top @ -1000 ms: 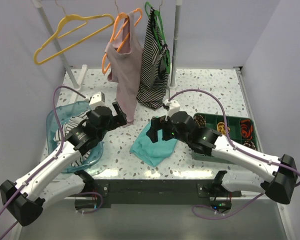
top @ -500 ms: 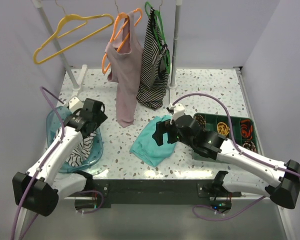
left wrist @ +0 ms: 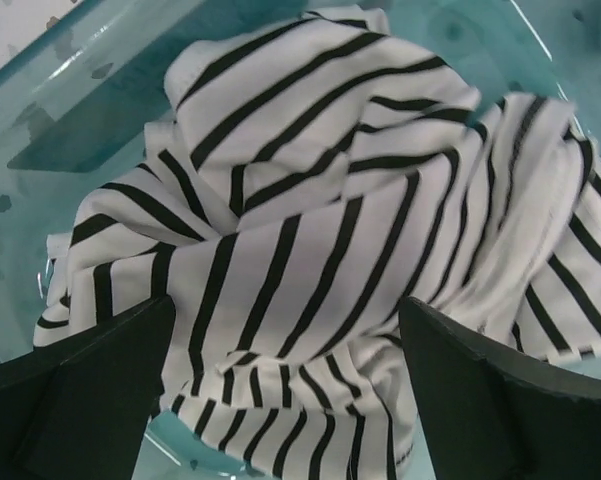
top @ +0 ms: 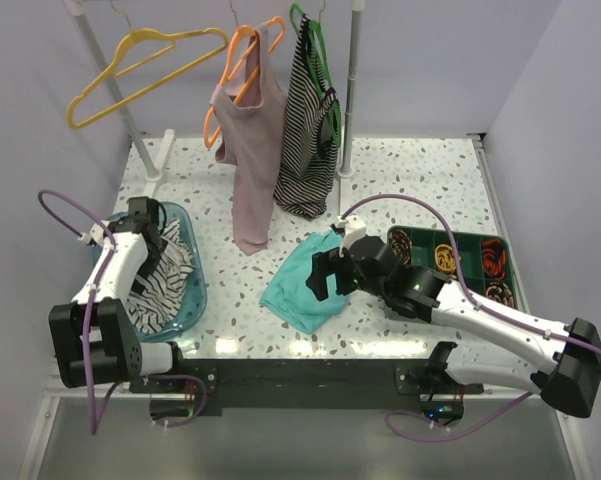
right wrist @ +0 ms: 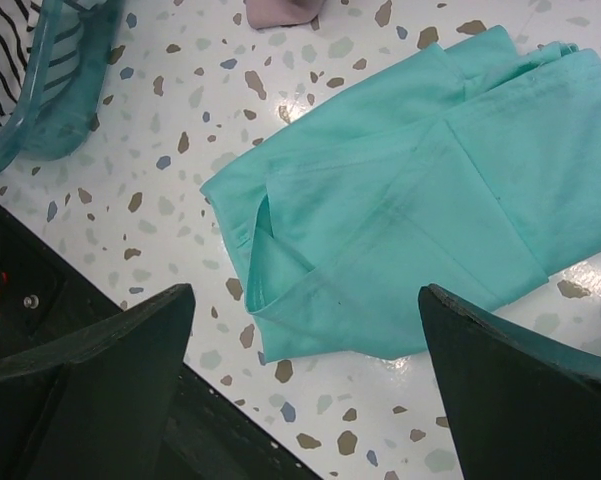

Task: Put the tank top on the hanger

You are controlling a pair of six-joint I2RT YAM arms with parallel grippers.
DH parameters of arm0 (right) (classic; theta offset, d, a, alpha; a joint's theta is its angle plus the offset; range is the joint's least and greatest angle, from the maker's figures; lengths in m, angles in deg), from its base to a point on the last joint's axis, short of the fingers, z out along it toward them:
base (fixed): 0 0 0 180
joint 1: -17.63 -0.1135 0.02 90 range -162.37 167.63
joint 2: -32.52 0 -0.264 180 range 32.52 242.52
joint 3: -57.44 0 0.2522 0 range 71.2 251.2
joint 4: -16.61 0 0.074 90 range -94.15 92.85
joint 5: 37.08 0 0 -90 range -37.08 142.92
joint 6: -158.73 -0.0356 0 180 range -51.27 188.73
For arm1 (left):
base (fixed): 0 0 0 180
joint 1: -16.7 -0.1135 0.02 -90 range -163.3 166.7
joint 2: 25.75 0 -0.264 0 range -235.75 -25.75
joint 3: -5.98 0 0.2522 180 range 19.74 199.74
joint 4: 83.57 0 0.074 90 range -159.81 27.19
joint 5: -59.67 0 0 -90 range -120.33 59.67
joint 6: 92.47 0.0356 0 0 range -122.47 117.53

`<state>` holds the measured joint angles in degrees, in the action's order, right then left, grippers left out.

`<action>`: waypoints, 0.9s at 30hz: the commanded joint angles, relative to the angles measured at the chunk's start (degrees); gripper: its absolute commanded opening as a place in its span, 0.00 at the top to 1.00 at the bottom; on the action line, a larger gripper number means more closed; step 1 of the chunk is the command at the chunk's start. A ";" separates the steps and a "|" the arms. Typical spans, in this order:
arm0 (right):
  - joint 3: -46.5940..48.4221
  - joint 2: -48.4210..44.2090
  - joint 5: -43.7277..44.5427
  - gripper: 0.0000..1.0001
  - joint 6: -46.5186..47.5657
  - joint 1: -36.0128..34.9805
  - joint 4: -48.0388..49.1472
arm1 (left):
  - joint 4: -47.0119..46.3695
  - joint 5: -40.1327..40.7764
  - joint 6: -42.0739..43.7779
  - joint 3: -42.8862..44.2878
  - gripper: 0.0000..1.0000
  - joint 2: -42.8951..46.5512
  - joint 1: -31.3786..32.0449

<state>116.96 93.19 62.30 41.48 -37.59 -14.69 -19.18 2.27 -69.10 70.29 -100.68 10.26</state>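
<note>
The tank top (left wrist: 310,230), white with thin black stripes, lies crumpled in a clear teal basin (top: 196,296) at the table's left; it also shows in the top view (top: 160,288). My left gripper (top: 152,232) hangs just above it, open and empty, its fingers either side of the cloth in the left wrist view (left wrist: 285,300). The yellow hanger (top: 140,62) hangs bare on the rack at the back left. My right gripper (top: 320,276) is open and empty over a teal cloth (right wrist: 420,200), fingers wide apart in the right wrist view (right wrist: 307,290).
An orange hanger with a pink top (top: 252,150) and a green hanger with a densely striped top (top: 310,140) hang on the rack. A green tray (top: 473,242) of small items sits at the right. The rack's posts (top: 348,100) stand at the back.
My left arm has swung left and folded back over the basin, so its gripper now sits above the tank top. My right gripper has shifted slightly nearer over the teal cloth.
</note>
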 commanded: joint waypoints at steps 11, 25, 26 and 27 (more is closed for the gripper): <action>-1.20 -3.18 0.54 0.01 0.26 -0.24 0.40 | -21.18 -14.48 16.07 -7.21 1.00 9.53 -5.69; 4.86 -4.94 8.89 0.01 1.93 -0.15 -1.88 | -24.70 -40.32 39.02 7.98 1.00 30.02 -5.60; 5.74 -5.20 9.33 0.01 2.19 -0.24 -1.97 | -25.14 -41.64 39.56 10.08 1.00 30.37 -5.60; 6.27 -5.64 10.20 0.01 2.28 -0.24 -1.97 | -25.49 -44.61 40.26 11.75 1.00 30.38 -5.52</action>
<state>118.38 90.15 67.55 42.21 -37.59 -17.18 -40.75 -31.02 -35.46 74.83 -71.72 5.02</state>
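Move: The striped tank top I'm about to grip lies crumpled in the blue bin under my open left fingers, its middle about 3 cm to the right, 2 cm back and 5 cm below; the bin's middle is 2 cm right, 2 cm back and 6 cm down. The hanging pink top is roughly 12 cm ahead, 26 cm right and 15 cm up. From my right hand, the striped top lies some 40 cm left, 2 cm ahead and 14 cm down. I sink my left hand about 2.5 cm into the bin, edging slightly left then forward, and shut the fingers on the striped fabric. Holding the pinch, I raise it fast, over 20 cm, drifting forward and right while the hand swings clockwise and the fingers tip up, each some 40 degrees. My open right hand stays nearly put, rising about 2 cm at the end. ##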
